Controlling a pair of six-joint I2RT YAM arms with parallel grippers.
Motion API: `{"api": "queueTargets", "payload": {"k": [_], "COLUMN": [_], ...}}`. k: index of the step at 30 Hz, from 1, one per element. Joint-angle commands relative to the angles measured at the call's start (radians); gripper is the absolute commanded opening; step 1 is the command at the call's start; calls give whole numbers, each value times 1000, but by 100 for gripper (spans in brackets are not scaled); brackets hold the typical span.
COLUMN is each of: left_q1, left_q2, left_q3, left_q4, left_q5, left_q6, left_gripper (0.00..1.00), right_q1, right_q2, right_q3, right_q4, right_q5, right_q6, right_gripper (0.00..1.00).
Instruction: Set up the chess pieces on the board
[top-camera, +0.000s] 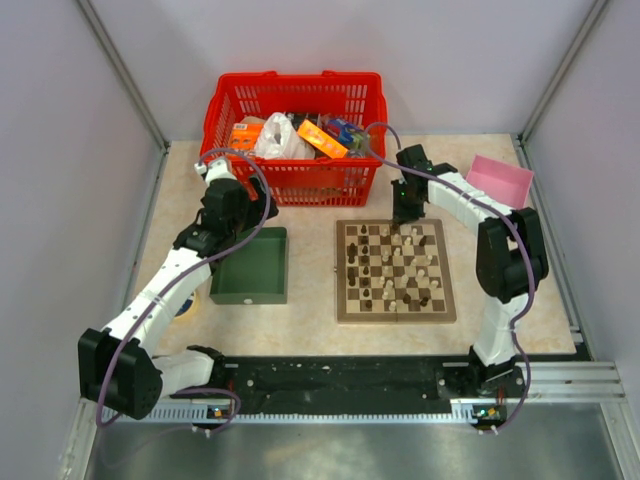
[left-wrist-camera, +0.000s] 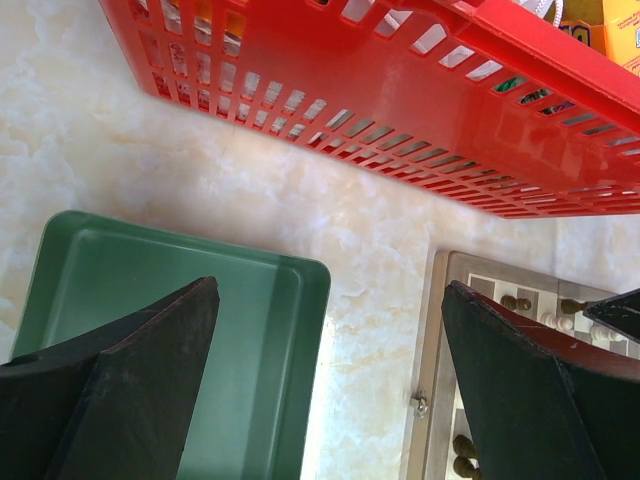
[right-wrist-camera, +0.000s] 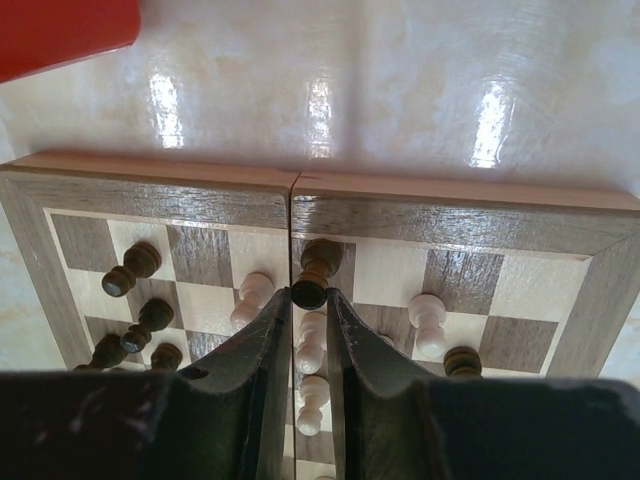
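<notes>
The board (top-camera: 395, 316) lies right of centre with dark and pale chess pieces (top-camera: 392, 265) scattered over its squares. My right gripper (top-camera: 405, 215) hangs over the board's far edge. In the right wrist view, the right gripper (right-wrist-camera: 310, 293) is shut on the head of a dark chess piece (right-wrist-camera: 322, 258) that stands on a far-row square beside the board's centre seam. Pale pieces (right-wrist-camera: 428, 322) and other dark pieces (right-wrist-camera: 130, 270) stand around it. My left gripper (left-wrist-camera: 330, 288) is open and holds nothing, above the green tray's back edge, in front of the red basket.
A red basket (top-camera: 295, 100) full of packets stands at the back, just beyond the board and close to both grippers. The green tray (top-camera: 246, 297) lies left of the board. A pink tray (top-camera: 498, 180) sits at the back right. A tape roll (top-camera: 187, 305) lies by the left arm.
</notes>
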Motion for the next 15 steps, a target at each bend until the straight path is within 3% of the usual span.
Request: {"api": "queueTargets", "payload": {"k": [1, 9, 15], "left_q1": [4, 4, 4], "left_q2": [-23, -21, -23], "left_q3": [21, 19, 18], "left_q4": [39, 43, 45], "left_q5": [14, 23, 23], "left_q6": [4, 7, 11], "left_gripper": [99, 99, 99], "right_q1": [14, 66, 172], "right_q2": [-93, -183, -199], "right_q3": [11, 47, 67], "right_q4": [18, -8, 2], "right_q5": [45, 76, 73], "right_q6": [0, 26, 69], "right_gripper": [18, 18, 18]}}
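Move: The right fingers are already shut on a dark chess piece standing in the board's far row, just right of the fold. The empty far-left corner of the playing squares lies about 9 cm to its left, level with it and some 3 cm below. A dark piece stands about 7 cm to the hand's left in the same row, a light one 3 cm left, both 3 cm lower. From the left hand, that corner is roughly 18 cm right, 3 cm ahead and 17 cm below. The right hand keeps its pinch on the dark chess piece and draws it straight up off the far row, slowly at first, then faster, to about 7 cm. Once well clear of the standing pieces it swings left as well, about 3 cm and still gathering speed, across the fold towards the board's far-left corner, while the wrist tilts some 10 degrees so the fingertips swing forward. ##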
